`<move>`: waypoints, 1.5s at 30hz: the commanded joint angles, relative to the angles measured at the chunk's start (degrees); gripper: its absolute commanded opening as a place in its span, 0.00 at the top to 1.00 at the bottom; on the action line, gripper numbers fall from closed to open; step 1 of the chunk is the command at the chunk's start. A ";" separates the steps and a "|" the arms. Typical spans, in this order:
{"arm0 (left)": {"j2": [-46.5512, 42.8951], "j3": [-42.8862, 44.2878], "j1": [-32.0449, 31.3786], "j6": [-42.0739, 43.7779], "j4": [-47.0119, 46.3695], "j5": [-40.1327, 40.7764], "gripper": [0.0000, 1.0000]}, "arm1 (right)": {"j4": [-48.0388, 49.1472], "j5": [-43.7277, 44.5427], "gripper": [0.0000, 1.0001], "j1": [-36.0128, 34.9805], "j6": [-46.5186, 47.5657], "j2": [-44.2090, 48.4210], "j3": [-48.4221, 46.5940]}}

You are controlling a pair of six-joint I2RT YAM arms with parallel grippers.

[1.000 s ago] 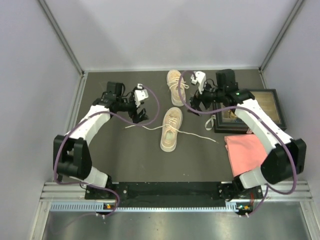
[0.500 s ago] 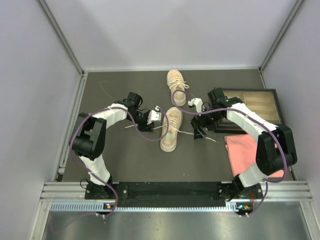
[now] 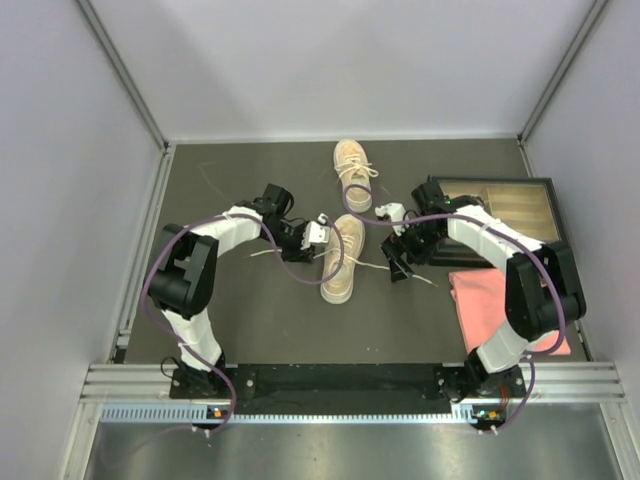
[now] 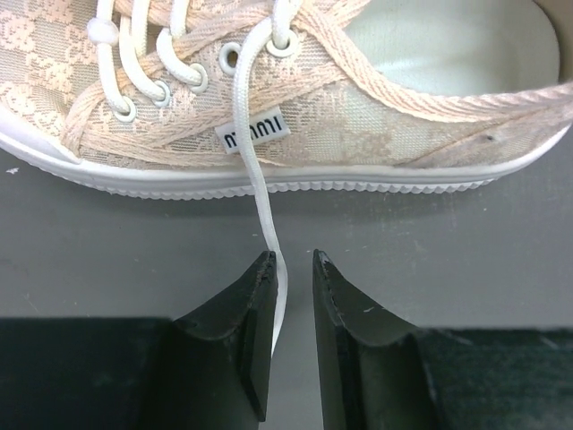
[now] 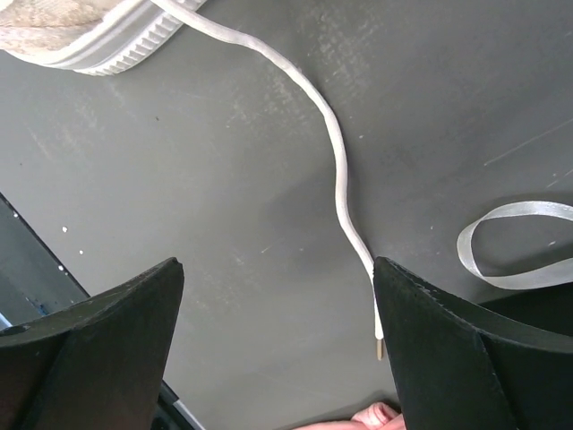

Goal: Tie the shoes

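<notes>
Two beige shoes lie on the dark mat, the near shoe and the far shoe, the near one with loose white laces, the far one's tied in a bow. My left gripper sits low at the near shoe's left side. Its jaws stand narrow around that shoe's left lace. The lace rests against the left finger, and a gap still shows before the right finger. My left gripper is not pinching it. My right gripper is wide open over the mat, right of the shoe. The right lace runs down beside its right finger.
A dark-framed wooden tray stands at the right, with a folded pink cloth in front of it. A loose loop of clear ribbon lies by the right finger. Grey walls close in the mat on three sides.
Both arms swung in from the back to the near shoe and dropped low. The left jaws went from wide to narrow around the left lace. The right jaws closed slightly.
</notes>
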State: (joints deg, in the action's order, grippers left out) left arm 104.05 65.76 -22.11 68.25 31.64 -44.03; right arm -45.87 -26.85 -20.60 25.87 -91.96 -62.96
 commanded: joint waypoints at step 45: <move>-12.73 -4.76 -5.22 -23.68 -17.91 -6.77 1.00 | 5.44 9.01 0.49 0.74 -4.42 -9.46 -1.03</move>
State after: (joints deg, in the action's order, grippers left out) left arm 94.32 62.61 -25.87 47.46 17.98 -48.60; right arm -41.45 -18.37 -20.08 22.33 -100.29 -63.05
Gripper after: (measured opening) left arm 0.010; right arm 0.520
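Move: The left-side lace already lies loose between the left hand's part-open fingers, about 1 cm ahead, 1 cm right and 1 cm down. The unlaced shoe's middle is some 6 cm right of that hand, level with it fore and aft; the other shoe is about 20 cm ahead and 7 cm right. For the right hand, the right lace's end stretch lies roughly 2 cm ahead, 3 cm right and 6 cm below; the ribbon loop is 4 cm beyond that lace, and the unlaced shoe 11 cm left, 3 cm ahead of this hand. Forward by a bare centimetre, the left hand shuts its fingers on the lace beside the shoe, then lifts it about 8 cm while drifting right over the shoe's near edge, easing back a little at the end. The right hand meanwhile sinks roughly 5 cm with some forward and rightward travel onto its lace end, narrowing its wide-open fingers to about half without pinching yet. ##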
